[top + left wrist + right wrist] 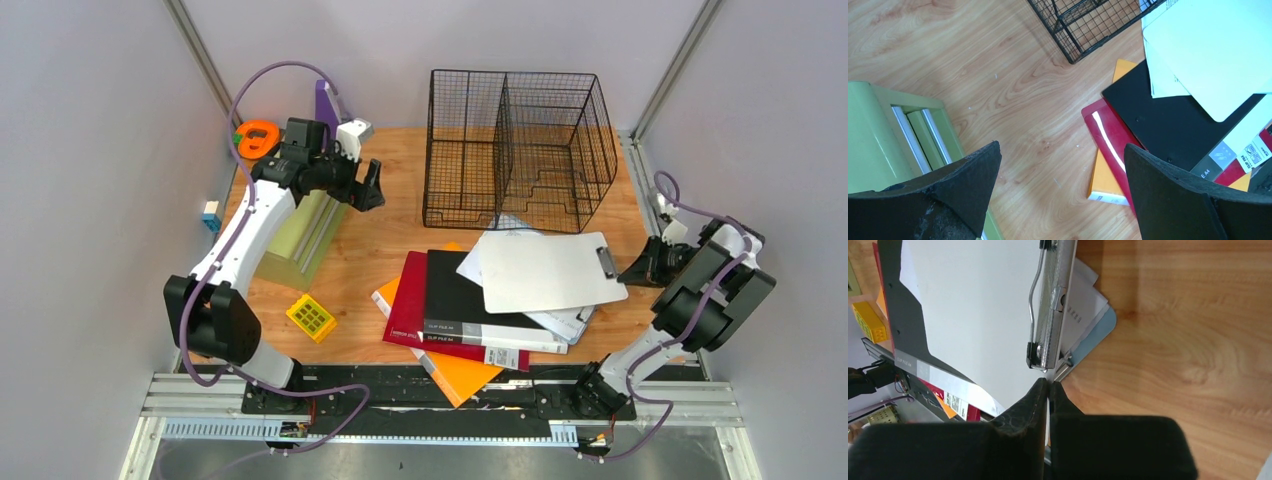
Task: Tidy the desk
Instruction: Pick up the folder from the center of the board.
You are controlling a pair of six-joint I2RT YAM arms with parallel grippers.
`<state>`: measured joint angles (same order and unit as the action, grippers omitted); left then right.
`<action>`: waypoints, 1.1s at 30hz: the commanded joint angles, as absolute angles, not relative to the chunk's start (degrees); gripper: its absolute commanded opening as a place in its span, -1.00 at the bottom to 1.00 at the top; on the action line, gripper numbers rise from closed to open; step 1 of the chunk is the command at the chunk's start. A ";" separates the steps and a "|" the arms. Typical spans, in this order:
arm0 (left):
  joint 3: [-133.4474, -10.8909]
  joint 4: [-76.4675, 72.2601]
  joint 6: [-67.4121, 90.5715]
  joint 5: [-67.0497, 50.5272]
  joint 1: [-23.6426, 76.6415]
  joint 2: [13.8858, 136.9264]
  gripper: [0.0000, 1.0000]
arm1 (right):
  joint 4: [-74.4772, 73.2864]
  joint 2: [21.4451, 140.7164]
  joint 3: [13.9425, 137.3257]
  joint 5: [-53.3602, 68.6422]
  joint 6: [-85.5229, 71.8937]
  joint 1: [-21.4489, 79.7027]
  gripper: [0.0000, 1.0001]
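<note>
The light-brown wood desk (385, 240) holds a pile of folders at its middle. A white clipboard (548, 270) with a metal clip (1050, 305) lies on top of the pile, over loose papers (1085, 310). My right gripper (1048, 385) is shut on the clipboard's right edge just below the clip, with a thin white edge between its fingers; in the top view the right gripper (632, 272) sits at the board's right end. My left gripper (1060, 150) hangs open and empty above bare wood, beside a green file holder (300, 235); the top view shows the left gripper (372, 190) at the back left.
A black wire basket (515, 150) stands at the back centre. The pile holds a black folder (455, 300), a red folder (405, 300) and an orange folder (465, 375). A yellow block (311, 318) lies front left. An orange tape roll (257, 138) sits in the back left corner.
</note>
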<state>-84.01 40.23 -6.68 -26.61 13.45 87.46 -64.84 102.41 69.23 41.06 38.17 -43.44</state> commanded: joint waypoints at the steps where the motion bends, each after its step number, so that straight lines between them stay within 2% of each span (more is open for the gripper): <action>1: -86.00 38.89 -5.97 -27.84 13.86 88.34 1.00 | -72.49 94.27 70.26 42.54 43.94 -45.06 -1.00; 15: -86.66 38.07 -5.11 -30.03 14.58 88.09 1.00 | -81.95 80.47 70.40 43.72 45.58 -46.14 -1.00; 23: -87.02 37.04 -4.63 -31.56 16.50 88.33 1.00 | -88.11 76.69 73.91 51.06 50.06 -46.09 -1.00; 33: -86.80 36.29 -4.42 -35.91 19.99 90.82 1.00 | -88.07 80.72 72.26 57.97 53.63 -45.97 -1.00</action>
<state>-84.93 38.02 -5.17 -31.70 18.11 90.04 -87.59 79.24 71.72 51.33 49.98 -45.84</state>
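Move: The right hand already pinches the white folder by its clip edge; the folder's middle lies about 15 cm to this hand's left, 1 cm ahead and 2 cm lower. Of the same hand, the wire basket stands some 21 cm ahead and 21 cm left, the papered clipboard about 3 cm back and 17 cm left, and the black file 5 cm back and 29 cm left. From the left hand, the folder is roughly 40 cm right, 10 cm back and 18 cm down. Still pinching the folder, the right hand lifts some 12 cm, back then left; the open left drifts right. ##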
